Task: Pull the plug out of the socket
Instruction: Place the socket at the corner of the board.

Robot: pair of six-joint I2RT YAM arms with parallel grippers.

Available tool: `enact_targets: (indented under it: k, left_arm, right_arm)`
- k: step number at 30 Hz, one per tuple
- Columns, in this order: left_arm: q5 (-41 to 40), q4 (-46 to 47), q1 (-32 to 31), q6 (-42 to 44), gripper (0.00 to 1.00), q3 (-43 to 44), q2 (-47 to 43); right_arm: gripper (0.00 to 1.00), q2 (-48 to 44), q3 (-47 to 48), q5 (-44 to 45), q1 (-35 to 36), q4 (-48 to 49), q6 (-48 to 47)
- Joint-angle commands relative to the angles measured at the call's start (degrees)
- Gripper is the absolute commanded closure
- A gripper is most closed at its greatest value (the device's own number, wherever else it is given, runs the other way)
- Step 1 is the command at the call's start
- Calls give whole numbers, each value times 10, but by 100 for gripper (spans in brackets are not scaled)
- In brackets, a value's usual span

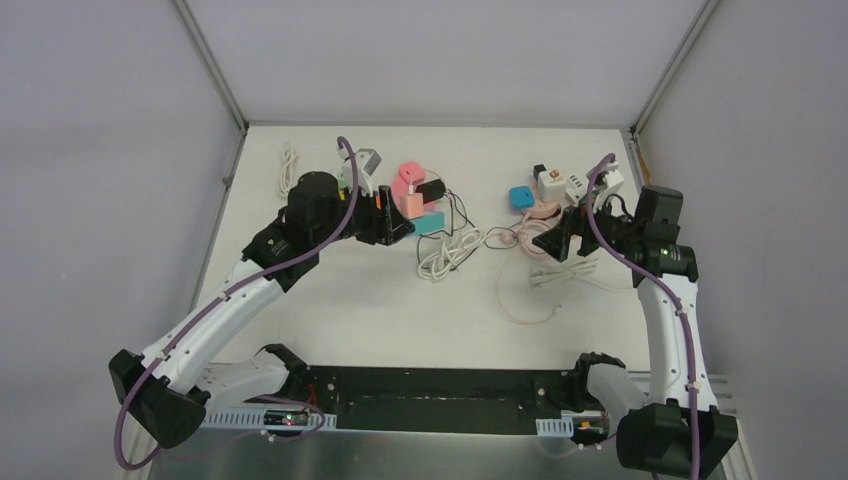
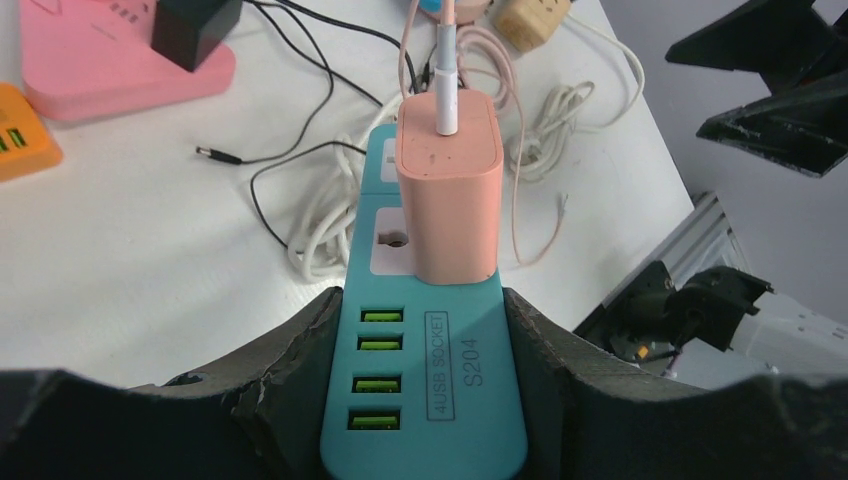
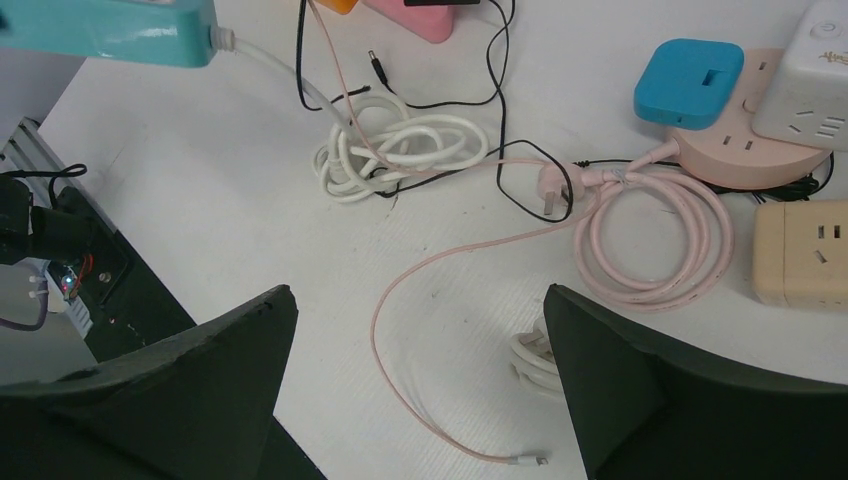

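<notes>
The socket is a teal USB power strip (image 2: 425, 400) and my left gripper (image 2: 420, 300) is shut on its near end, both fingers pressed against its sides. The plug, a salmon-pink charger block (image 2: 448, 190), stands upright in the strip with a white USB connector and a thin pink cable (image 3: 400, 290) leaving its top. From above, the strip (image 1: 432, 224) and charger (image 1: 412, 205) sit just right of the left gripper (image 1: 400, 228). My right gripper (image 1: 552, 242) hovers open over the table further right, and its wrist view shows a thin pink cable on the table between its fingers (image 3: 250, 340).
A pink power strip (image 2: 110, 60) with a black adapter (image 2: 195, 30) and an orange block (image 2: 20, 140) lie behind the socket. A coiled white cord (image 3: 400, 155) lies mid-table. A round pink strip (image 3: 740, 150), blue adapter (image 3: 690, 82) and beige cube (image 3: 805, 250) sit at the right.
</notes>
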Motion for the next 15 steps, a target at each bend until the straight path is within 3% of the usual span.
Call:
enact_targets:
  k: [1, 8, 15]
  left_arm:
    - [48, 46, -6, -30, 100, -6, -15]
    - [-7, -23, -6, -25, 100, -66, -63]
    - [-21, -32, -12, -60, 100, -153, -73]
  right_arm:
    - [0, -10, 2, -19, -4, 7, -4]
    - [0, -12, 2, -25, -4, 6, -4]
    - [0, -6, 0, -31, -2, 6, -3]
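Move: The left hand already holds the teal socket, with the pink plug in it, high over the table. The bare patch it is being lowered towards lies roughly 25 cm below, 5 cm back and 4 cm to its left. The socket's white cable coil is some 11 cm ahead and 12 cm right, and the pink strip about 27 cm ahead and 5 cm right, both at table height. From the right hand, the patch is about 39 cm left, 3 cm back and 20 cm below. Bring the left gripper mainly down, about 7 cm, while drawing it back some 3 cm and easing it 2 cm to the left, away from the pink strip and towards the bare table. Start gently and sink faster towards the end, letting the hand tip about 10 degrees so the fingers dip. Keep the pinch on the USB end of the socket. ##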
